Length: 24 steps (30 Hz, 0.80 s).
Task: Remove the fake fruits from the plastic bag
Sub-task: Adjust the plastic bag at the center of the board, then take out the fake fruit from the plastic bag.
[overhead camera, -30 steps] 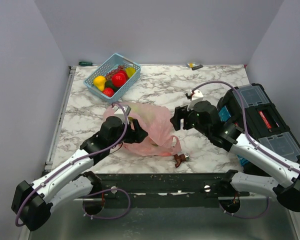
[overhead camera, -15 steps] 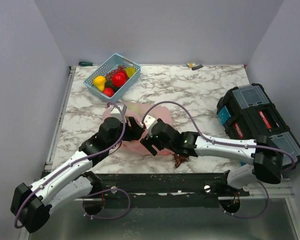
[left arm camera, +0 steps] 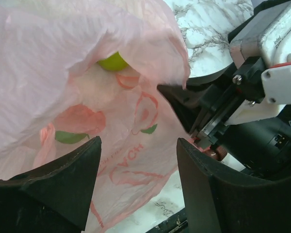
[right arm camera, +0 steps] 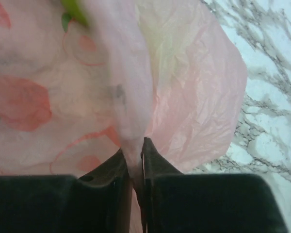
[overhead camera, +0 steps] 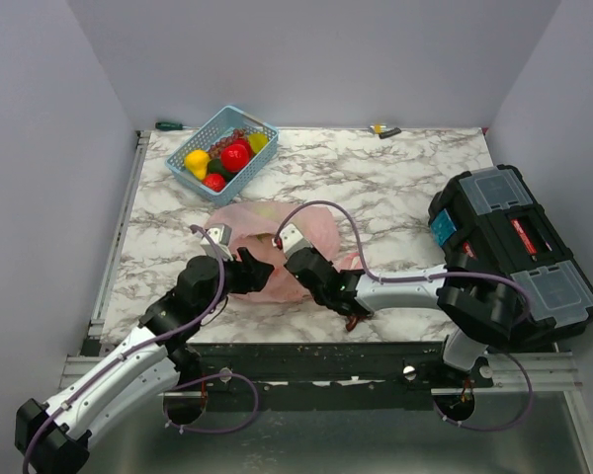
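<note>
The pink plastic bag point(overhead camera: 277, 232) lies crumpled on the marble table point(overhead camera: 395, 188) between my two grippers. My right gripper point(right arm camera: 137, 162) is shut on a gathered fold of the bag point(right arm camera: 194, 87); from above it point(overhead camera: 285, 259) sits over the bag's middle. My left gripper point(left arm camera: 138, 189) is open, its fingers point(left arm camera: 63, 184) straddling the printed film of the bag point(left arm camera: 63, 73) without pinching it. A yellow-green fake fruit point(left arm camera: 112, 62) peeks out under a fold inside the bag. More fake fruits, a red one point(overhead camera: 236, 155) and a yellow one point(overhead camera: 196, 161), lie in the light blue basket point(overhead camera: 239, 118).
A black toolbox point(overhead camera: 514, 257) fills the right side of the table. A small brown tap-like piece point(overhead camera: 354, 318) lies by the near edge under the right arm. A screwdriver point(overhead camera: 168, 125) and a small yellow item point(overhead camera: 383, 129) lie at the back edge.
My right arm has swung from beside the toolbox over to the bag and closed on a fold of it. My left gripper has drawn back slightly toward the near edge, still open.
</note>
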Each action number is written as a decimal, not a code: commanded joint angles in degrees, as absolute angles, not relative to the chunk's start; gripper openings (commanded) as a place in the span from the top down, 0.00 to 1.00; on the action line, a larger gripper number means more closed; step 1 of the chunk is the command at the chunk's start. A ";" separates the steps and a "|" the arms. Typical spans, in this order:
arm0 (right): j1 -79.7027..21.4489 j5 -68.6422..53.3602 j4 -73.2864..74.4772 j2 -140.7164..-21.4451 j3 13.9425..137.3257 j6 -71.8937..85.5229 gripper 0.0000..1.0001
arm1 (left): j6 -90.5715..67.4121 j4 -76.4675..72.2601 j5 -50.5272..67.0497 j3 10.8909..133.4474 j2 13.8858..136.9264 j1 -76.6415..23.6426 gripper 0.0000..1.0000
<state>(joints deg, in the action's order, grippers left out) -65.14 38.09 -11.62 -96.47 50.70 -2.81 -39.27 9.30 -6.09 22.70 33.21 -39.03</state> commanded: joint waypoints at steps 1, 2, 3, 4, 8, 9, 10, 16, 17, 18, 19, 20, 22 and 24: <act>-65.28 44.28 -18.54 -97.68 54.32 -5.93 0.99 | -38.37 7.94 -2.73 23.10 34.13 -39.05 0.37; -65.24 43.61 -17.42 -96.91 55.19 -5.31 0.99 | -38.41 8.00 -2.81 23.12 34.33 -39.03 0.37; -65.23 42.37 -15.93 -95.70 55.61 -4.49 0.99 | -38.41 8.00 -2.81 22.97 34.44 -39.03 0.37; -65.26 40.20 -15.22 -93.55 55.53 -3.62 0.99 | -38.59 8.02 -2.81 22.68 34.36 -39.07 0.37; -65.27 23.30 -10.76 -86.74 56.30 -1.99 0.99 | -39.78 6.81 -2.63 20.66 33.03 -39.02 0.37; -65.26 19.51 -8.41 -85.82 57.30 -1.14 0.99 | -40.11 6.63 -2.81 20.22 32.92 -39.07 0.37; -65.28 16.10 -6.63 -85.13 58.38 -0.23 0.99 | -40.29 6.35 -2.98 20.13 32.92 -39.04 0.37; -65.29 12.08 -6.56 -79.11 55.34 5.31 0.99 | -41.15 5.44 -5.24 22.84 41.06 -39.03 0.38; -65.26 12.66 -6.52 -78.67 54.63 5.72 0.99 | -41.72 6.26 -6.56 24.03 43.10 -39.02 0.39; -65.27 12.98 -6.62 -78.28 53.98 5.94 0.99 | -42.36 6.59 -7.48 24.89 45.54 -39.07 0.40; -65.25 13.37 -6.71 -78.14 53.45 6.25 0.99 | -42.93 6.44 -8.24 25.44 47.35 -39.03 0.40; -65.29 13.46 -6.77 -78.00 52.87 6.48 0.99 | -43.38 5.59 -8.43 25.78 49.49 -39.03 0.39; -65.25 14.11 -6.46 -77.73 52.13 7.38 0.99 | -43.82 2.43 -7.16 25.96 53.10 -39.07 0.36; -65.24 14.19 -6.65 -77.12 50.92 8.19 0.99 | -44.36 -0.86 -5.36 26.30 57.02 -39.05 0.31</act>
<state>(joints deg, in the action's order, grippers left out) -65.14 15.22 -8.45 -78.13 53.47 5.37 -42.22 5.21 -5.69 24.62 50.96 -39.00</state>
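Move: At the right fingertips, half closed around it, is the upper rim of the plastic bag's mouth. The green fruit inside the bag lies about 2 cm ahead of the right hand, 6 to its left and 5 lower; the copper tap lies some 14 cm back and 11 to its right, about 6 lower. From the left hand, that fruit is roughly 8 cm ahead, 2 to the right and 10 below. Closing on the bag's rim, the right fingers pinch the film, then lift it about 14 cm while drawing back and to the left by some 5 cm each, rolling the hand's left side up about 25 degrees and settling slightly at the end. The left hand, fingers still open, sinks about 5 cm, mostly late and with a little forward reach, tipping down under the raised film. ##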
